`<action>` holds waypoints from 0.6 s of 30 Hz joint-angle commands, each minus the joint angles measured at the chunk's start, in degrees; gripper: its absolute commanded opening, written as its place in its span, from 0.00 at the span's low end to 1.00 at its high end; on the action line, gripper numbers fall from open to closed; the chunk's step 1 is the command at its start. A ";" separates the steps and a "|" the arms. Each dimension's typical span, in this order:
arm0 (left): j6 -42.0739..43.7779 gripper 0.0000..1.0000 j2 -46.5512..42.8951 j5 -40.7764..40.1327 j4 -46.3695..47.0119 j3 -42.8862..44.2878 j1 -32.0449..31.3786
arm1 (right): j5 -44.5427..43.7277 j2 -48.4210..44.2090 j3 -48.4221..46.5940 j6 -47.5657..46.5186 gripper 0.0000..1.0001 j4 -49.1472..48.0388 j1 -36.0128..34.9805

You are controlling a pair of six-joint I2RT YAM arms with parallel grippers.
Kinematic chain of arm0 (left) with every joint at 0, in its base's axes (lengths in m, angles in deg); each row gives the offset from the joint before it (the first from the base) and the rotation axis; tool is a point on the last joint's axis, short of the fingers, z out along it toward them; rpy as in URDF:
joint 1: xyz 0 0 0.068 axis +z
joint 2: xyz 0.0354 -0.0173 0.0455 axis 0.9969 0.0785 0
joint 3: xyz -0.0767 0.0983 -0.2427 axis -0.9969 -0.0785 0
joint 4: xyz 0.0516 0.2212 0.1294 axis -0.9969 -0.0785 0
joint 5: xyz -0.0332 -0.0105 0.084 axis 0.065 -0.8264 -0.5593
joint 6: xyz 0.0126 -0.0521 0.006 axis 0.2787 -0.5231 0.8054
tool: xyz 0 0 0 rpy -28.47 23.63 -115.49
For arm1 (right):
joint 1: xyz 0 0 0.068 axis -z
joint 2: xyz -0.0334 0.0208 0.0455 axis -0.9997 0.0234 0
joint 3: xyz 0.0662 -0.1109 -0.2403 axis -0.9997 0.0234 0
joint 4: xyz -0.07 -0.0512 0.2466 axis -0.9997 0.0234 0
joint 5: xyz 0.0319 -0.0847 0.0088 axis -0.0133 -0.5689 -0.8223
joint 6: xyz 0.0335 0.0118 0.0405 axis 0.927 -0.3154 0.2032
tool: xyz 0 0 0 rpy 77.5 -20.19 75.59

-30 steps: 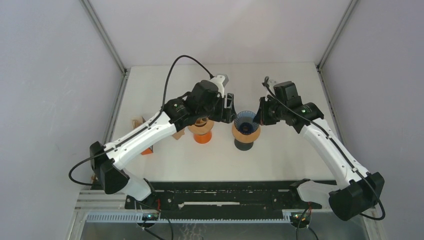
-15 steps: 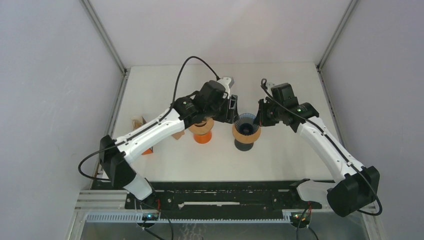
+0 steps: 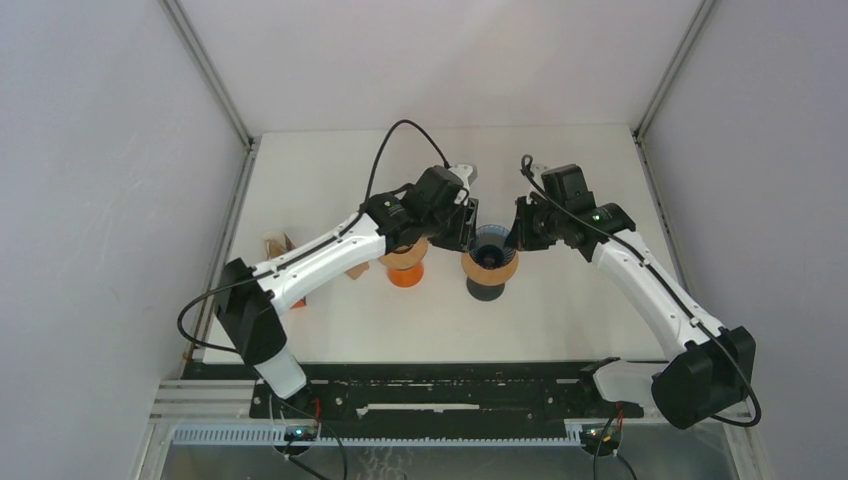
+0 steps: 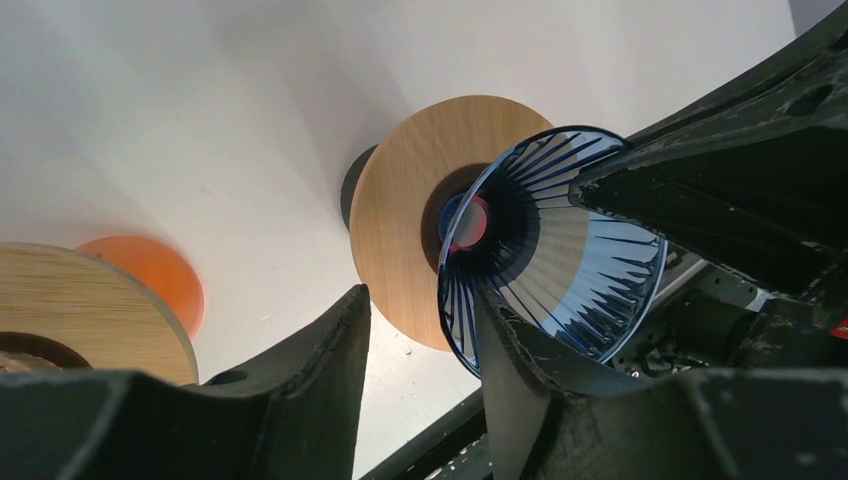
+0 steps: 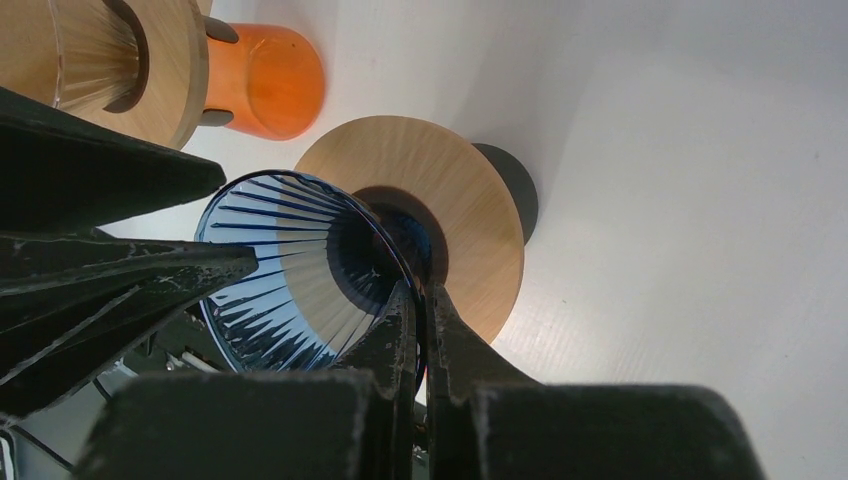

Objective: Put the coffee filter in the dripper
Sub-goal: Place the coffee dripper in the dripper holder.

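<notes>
The dripper (image 3: pixel 491 250) is a blue ribbed glass cone in a round wooden collar on a black base, at mid-table. My right gripper (image 5: pixel 422 290) is shut on its right rim, one finger inside the cone and one outside. My left gripper (image 4: pixel 420 300) is open astride the opposite rim (image 4: pixel 455 310). Its right finger (image 4: pixel 505 350) is inside against the glass and its left finger (image 4: pixel 335 340) stands apart outside. From above, the left gripper (image 3: pixel 468 225) and right gripper (image 3: pixel 517 235) flank the cone. I cannot make out the coffee filter.
A second dripper (image 3: pixel 404 262), with a clear cone, wooden collar and orange base, stands just left of the blue one, partly under my left arm. Small brown pieces (image 3: pixel 275 245) and an orange bit (image 3: pixel 293 300) lie near the table's left edge.
My left arm has swung right to the blue dripper's left rim, and its jaws have narrowed. The right gripper has kept its hold and barely moved.
</notes>
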 commanded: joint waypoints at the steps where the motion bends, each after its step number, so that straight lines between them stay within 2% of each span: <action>1: 0.65 0.44 0.91 1.06 -0.90 4.24 -0.31 | -1.06 1.47 1.44 -1.26 0.00 1.37 0.36; 8: 1.00 0.26 2.96 1.49 -2.55 5.41 -0.30 | -1.31 3.05 1.40 -1.43 0.00 2.06 0.34; 18: 1.57 0.14 4.42 0.97 -4.81 4.76 -0.30 | -1.67 4.84 1.40 -1.30 0.00 2.17 -0.69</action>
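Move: My left hand's open fingers straddle the near rim of the blue dripper; its middle lies about 5 cm right, 2 cm back and 4 cm below. The orange carafe stands some 12 cm to that hand's left, 2 cm farther out and 13 cm lower. My right hand already pinches the opposite rim. From it, the dripper's middle is 4 cm left, 2 cm back and 3 cm down, with the dripper holder directly beneath, 6 cm below the hand. I close my left fingers most of the way around the dripper's left rim, one finger inside and one outside, while that hand sinks about 1 cm and eases slightly right. With my right fingers I keep their shut pinch on the other side and slowly shift the dripper left, forward and down, under 1 cm each way, its tip in the holder's opening. ##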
